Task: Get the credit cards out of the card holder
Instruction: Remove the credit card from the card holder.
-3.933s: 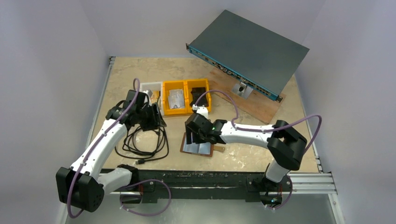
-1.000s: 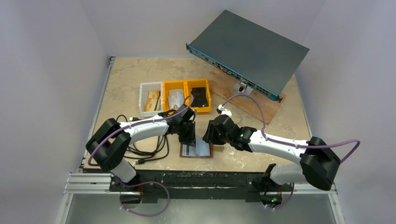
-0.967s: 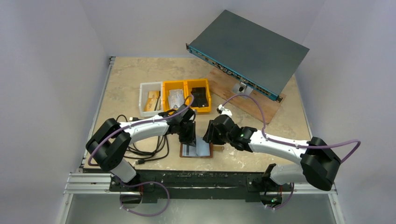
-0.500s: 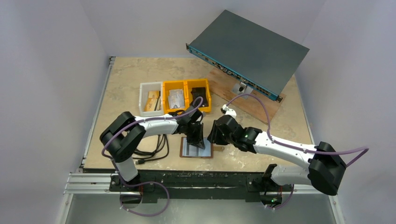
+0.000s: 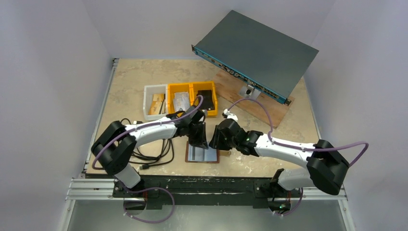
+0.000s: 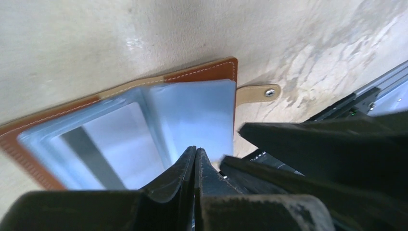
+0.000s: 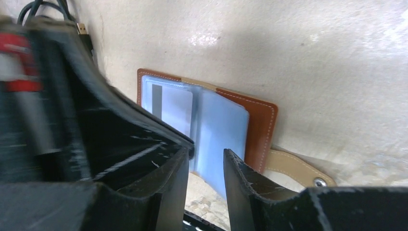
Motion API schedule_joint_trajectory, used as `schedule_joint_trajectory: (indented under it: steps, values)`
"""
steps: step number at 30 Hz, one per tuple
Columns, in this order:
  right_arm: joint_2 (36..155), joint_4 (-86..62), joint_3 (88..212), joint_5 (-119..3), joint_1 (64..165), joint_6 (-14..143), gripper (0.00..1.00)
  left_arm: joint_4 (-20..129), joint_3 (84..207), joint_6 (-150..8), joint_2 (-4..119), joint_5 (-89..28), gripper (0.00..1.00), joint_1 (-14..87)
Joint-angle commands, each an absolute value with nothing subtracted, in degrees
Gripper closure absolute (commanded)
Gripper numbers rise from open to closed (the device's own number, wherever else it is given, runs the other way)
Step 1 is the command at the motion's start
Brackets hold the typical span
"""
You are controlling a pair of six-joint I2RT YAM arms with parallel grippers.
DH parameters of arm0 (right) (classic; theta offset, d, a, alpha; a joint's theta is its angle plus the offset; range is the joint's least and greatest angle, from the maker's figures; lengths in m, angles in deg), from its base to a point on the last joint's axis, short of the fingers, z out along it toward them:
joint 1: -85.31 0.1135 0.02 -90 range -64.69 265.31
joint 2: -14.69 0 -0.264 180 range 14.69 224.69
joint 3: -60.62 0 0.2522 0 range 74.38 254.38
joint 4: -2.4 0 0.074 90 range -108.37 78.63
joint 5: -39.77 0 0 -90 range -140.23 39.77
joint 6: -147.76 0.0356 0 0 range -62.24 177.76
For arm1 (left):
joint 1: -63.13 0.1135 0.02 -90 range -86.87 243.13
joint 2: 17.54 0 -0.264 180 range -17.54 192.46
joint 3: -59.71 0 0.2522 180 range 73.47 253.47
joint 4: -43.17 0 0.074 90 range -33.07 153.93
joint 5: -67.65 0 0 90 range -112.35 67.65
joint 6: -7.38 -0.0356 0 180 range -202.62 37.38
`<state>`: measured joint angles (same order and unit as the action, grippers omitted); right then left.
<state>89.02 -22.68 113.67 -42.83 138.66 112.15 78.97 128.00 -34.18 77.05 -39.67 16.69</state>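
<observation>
The card holder (image 5: 202,155) lies open near the table's front: brown leather (image 7: 261,126) lined with shiny blue clear pockets (image 6: 195,113). One of the credit cards (image 7: 172,109), white-grey with a dark stripe, sits in its left pocket (image 6: 111,153). My left gripper (image 6: 195,150) is shut and empty, its tip over the holder's middle fold (image 5: 199,142). My right gripper (image 7: 206,161) is open at the holder's right half (image 5: 213,142). The edge of a clear pocket leaf shows in the gap, unpinched. Tan cards (image 5: 157,103) lie in the white bin.
A white bin (image 5: 147,91) and two yellow bins (image 5: 191,86) stand behind the holder; one holds a chunky black object (image 5: 206,100). Black cables (image 5: 149,147) lie left of it. A network switch (image 5: 255,50) leans on a wooden board (image 5: 262,106) at the back right.
The left gripper moved away from the bins and down to the holder, and shut. The right gripper slid slightly left toward the holder and its jaws narrowed a lot.
</observation>
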Motion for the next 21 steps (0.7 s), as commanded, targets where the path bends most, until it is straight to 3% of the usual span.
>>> schedule_joint_trajectory:
  steps: [1,10,21]
  values:
    - [91.45,-15.48,115.19,-47.42,139.01,113.26,0.68,83.1,126.9,-36.52,69.35,-34.48,0.98,19.85]
    - [98.75,-10.18,117.19,-51.03,139.34,113.51,0.66,85.41,121.19,-39.0,63.31,-33.42,0.98,26.02]
    - [104.08,-3.5,114.48,-55.8,138.88,115.76,0.66,81.89,118.4,-38.92,65.19,-35.4,0.99,26.25]
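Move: The striped credit card in the left-hand sleeve lies some 7 cm left of the right hand, about 2 cm nearer the base and 6 cm below. The empty blue sleeve is only about 1 cm left of that hand, 3 cm back, and the strap with the snap some 6 cm to its right and 3 cm back, both about 6 cm lower. From the left hand the card is roughly 6 cm to the left, 2 cm back and 3 cm down. The left hand, its fingers still all but shut, clears the way from the empty sleeve: it rises and reaches forward about 3 cm, arcs some 8 cm left and drops back to its starting height by the striped side of the card. Together with it the right hand slides about 5 cm left and sinks some 3 cm towards the card, wrist turning roughly 10 degrees, fingers kept about a third open, and comes to hang over the card's inner edge with one finger on either side of that edge. ##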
